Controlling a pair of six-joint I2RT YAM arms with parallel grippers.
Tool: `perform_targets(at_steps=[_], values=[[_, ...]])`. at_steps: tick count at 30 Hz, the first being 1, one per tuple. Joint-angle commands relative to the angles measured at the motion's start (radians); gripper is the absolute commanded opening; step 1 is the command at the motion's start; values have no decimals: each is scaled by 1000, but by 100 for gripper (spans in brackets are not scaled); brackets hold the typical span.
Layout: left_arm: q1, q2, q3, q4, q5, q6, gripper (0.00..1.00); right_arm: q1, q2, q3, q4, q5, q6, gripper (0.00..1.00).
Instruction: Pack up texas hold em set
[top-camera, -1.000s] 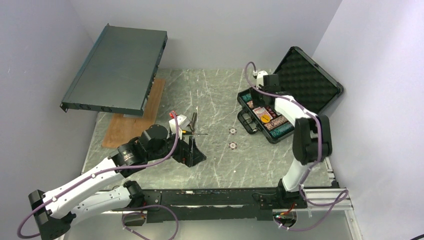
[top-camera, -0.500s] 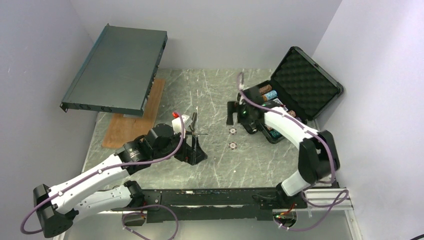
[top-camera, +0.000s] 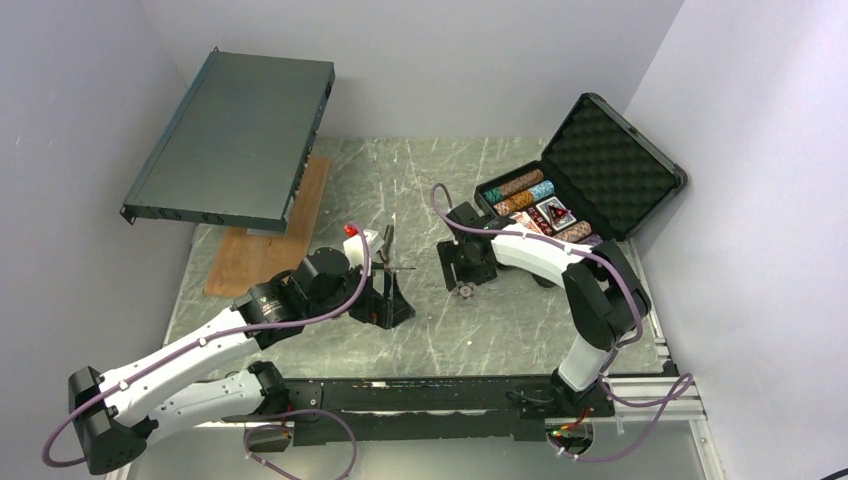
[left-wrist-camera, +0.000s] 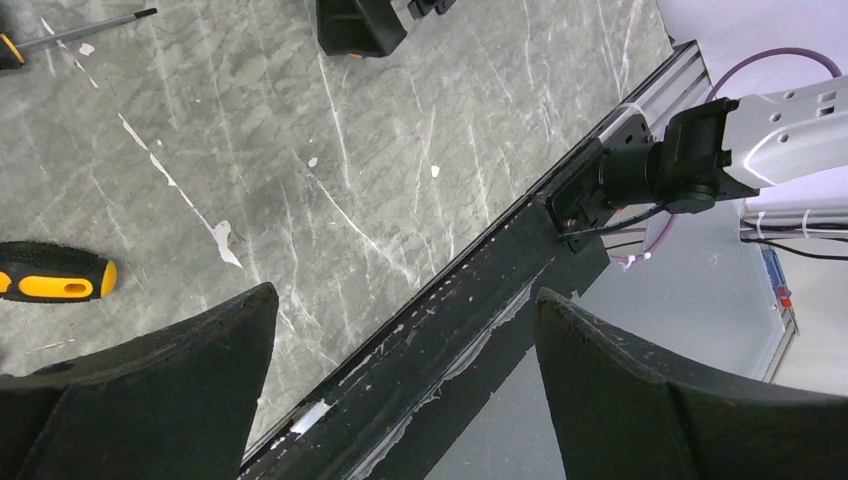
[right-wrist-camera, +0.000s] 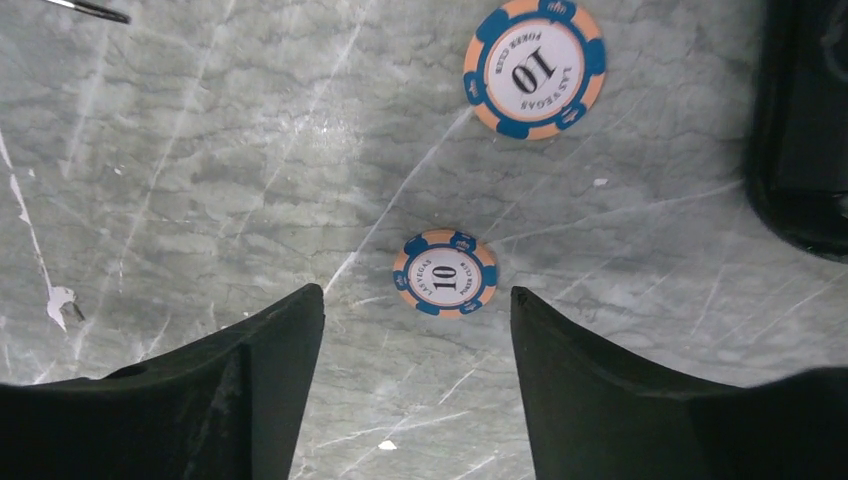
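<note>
The black case (top-camera: 610, 165) stands open at the right, its foam tray (top-camera: 530, 205) holding rows of striped chips and a card deck. Two orange-and-blue "10" chips lie loose on the table. In the right wrist view one chip (right-wrist-camera: 445, 273) is just ahead of the fingertips and the other chip (right-wrist-camera: 535, 67) lies farther off. My right gripper (right-wrist-camera: 415, 292) hangs open above the table, holding nothing. From above, the right gripper (top-camera: 462, 265) covers one chip, and one chip (top-camera: 465, 291) shows beside it. My left gripper (top-camera: 385, 300) is open and holds nothing; in its own view the left gripper (left-wrist-camera: 407, 295) hangs over the table's near edge.
A dark-grey rack unit (top-camera: 235, 140) leans at the back left above a wooden board (top-camera: 270, 235). Yellow-and-black-handled screwdrivers (top-camera: 385, 250) lie mid-table, one screwdriver (left-wrist-camera: 50, 272) close to the left fingers. The case's corner (right-wrist-camera: 800, 130) borders the right wrist view.
My right arm swung left from over the case down to the loose chips, uncovering the tray. The left arm shifted only slightly.
</note>
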Motion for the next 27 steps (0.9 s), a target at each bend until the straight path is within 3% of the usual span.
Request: perform_targets(at_steps=[1,27], values=[[2,-6,11,10,-19,-7,99,20,7,-27,8,21,30,67],[22,73,36,20,-8,6,99,17,63,-108,111,83,22,45]])
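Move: The nearer 10 chip lies almost under the right gripper, about 3 cm below its fingertips, 1 cm back and 1 cm to the right. The second 10 chip is roughly 6 cm ahead and 1 cm right of that hand, and the poker case's handle is some 10 cm ahead and 8 cm right. From the left gripper, the nearer chip is about 11 cm ahead, 15 cm right and 19 cm below. Lower the right gripper about 2.5 cm over the nearer chip, drawing back some 1.5 cm on the way, then ease about 1 cm forward again and 1 cm right in all to centre on it. Narrow the half-open fingers steadily throughout, fingers kept pointing steeply down, until the tips come to the chip's rim on both sides. Meanwhile let the open left gripper sink about 1.5 cm. ##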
